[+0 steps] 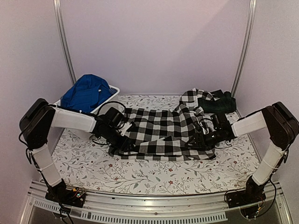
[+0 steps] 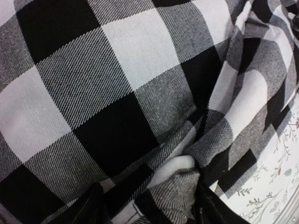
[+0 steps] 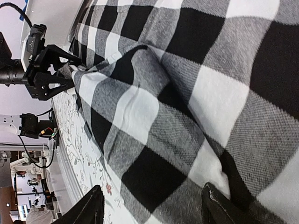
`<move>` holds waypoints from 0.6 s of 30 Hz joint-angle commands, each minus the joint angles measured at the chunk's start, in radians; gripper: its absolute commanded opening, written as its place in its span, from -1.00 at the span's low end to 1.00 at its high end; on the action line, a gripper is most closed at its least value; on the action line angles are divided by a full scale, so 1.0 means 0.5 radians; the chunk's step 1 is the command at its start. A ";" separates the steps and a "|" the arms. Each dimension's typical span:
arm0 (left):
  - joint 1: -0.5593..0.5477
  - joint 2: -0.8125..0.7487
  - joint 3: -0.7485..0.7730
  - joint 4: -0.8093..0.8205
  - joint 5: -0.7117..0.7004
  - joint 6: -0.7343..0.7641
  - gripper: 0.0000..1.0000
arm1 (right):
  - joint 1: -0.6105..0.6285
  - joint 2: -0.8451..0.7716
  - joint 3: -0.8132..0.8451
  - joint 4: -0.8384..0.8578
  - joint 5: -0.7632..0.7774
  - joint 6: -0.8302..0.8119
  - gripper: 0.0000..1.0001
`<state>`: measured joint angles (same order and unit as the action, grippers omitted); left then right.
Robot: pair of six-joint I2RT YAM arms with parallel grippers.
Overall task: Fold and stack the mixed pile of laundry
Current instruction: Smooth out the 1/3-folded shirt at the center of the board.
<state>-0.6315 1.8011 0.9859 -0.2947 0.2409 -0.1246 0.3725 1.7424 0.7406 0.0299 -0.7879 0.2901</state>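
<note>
The black-and-white checked shirt (image 1: 159,126) lies spread across the middle of the table. My left gripper (image 1: 124,140) is at its left edge. In the left wrist view its fingers (image 2: 91,205) stand apart, with a bunched fold of the shirt (image 2: 117,84) between them. My right gripper (image 1: 202,139) is at the shirt's right side, open. One finger is over the shirt (image 3: 196,93) and the other over the tablecloth. The right wrist view also shows the left gripper (image 3: 65,71) at the far hem. A dark tartan garment (image 1: 217,103) lies at the back right. A bright blue one (image 1: 86,91) fills the tub.
A white plastic tub (image 1: 112,91) stands at the back left, close behind my left arm. A floral tablecloth (image 1: 140,172) covers the table up to the metal rail at the near edge. Upright frame posts stand at both back corners.
</note>
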 commanded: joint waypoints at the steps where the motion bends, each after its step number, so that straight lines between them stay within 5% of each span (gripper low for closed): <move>1: 0.061 -0.128 -0.056 -0.215 -0.001 -0.026 0.32 | -0.032 -0.380 -0.011 -0.312 -0.002 0.078 0.43; 4: 0.081 -0.168 -0.027 -0.192 -0.009 -0.004 0.33 | -0.166 -0.594 0.036 -0.419 0.115 0.096 0.41; 11: 0.084 -0.189 0.068 -0.220 -0.084 0.087 0.36 | -0.396 -0.773 -0.021 -0.647 0.560 0.009 0.01; 18: 0.103 -0.293 0.011 -0.210 -0.176 0.157 0.27 | -0.396 -0.592 -0.125 -0.501 0.311 -0.016 -0.19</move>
<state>-0.5991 1.7061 0.9962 -0.3885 0.1905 -0.0776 0.1738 1.4029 0.7136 -0.2375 -0.5648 0.2981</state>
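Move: The right end of the folded-up strip of the black-and-white checked shirt lies roughly 8 cm to the right hand's right, about level with it and 3 cm below. The strip's raised ridge stands about 11 cm to this hand's left and 2 cm ahead; the dark green shirt is some 30 cm ahead and 21 cm right. From the left hand, that right end is about 39 cm to the right, while the strip's bunched left end sits just under its fingers, some 2 cm left. The checked shirt's folded strip is left by the right hand, which climbs about 9 cm while swinging right and a little forward, then sinks again some 4 cm over the strip's right end, about 10 cm right of its start, turning clockwise some 20 degrees as its open fingers narrow. The left hand eases a little left, then rises a few centimetres off the bunched left end, opening unchanged. ##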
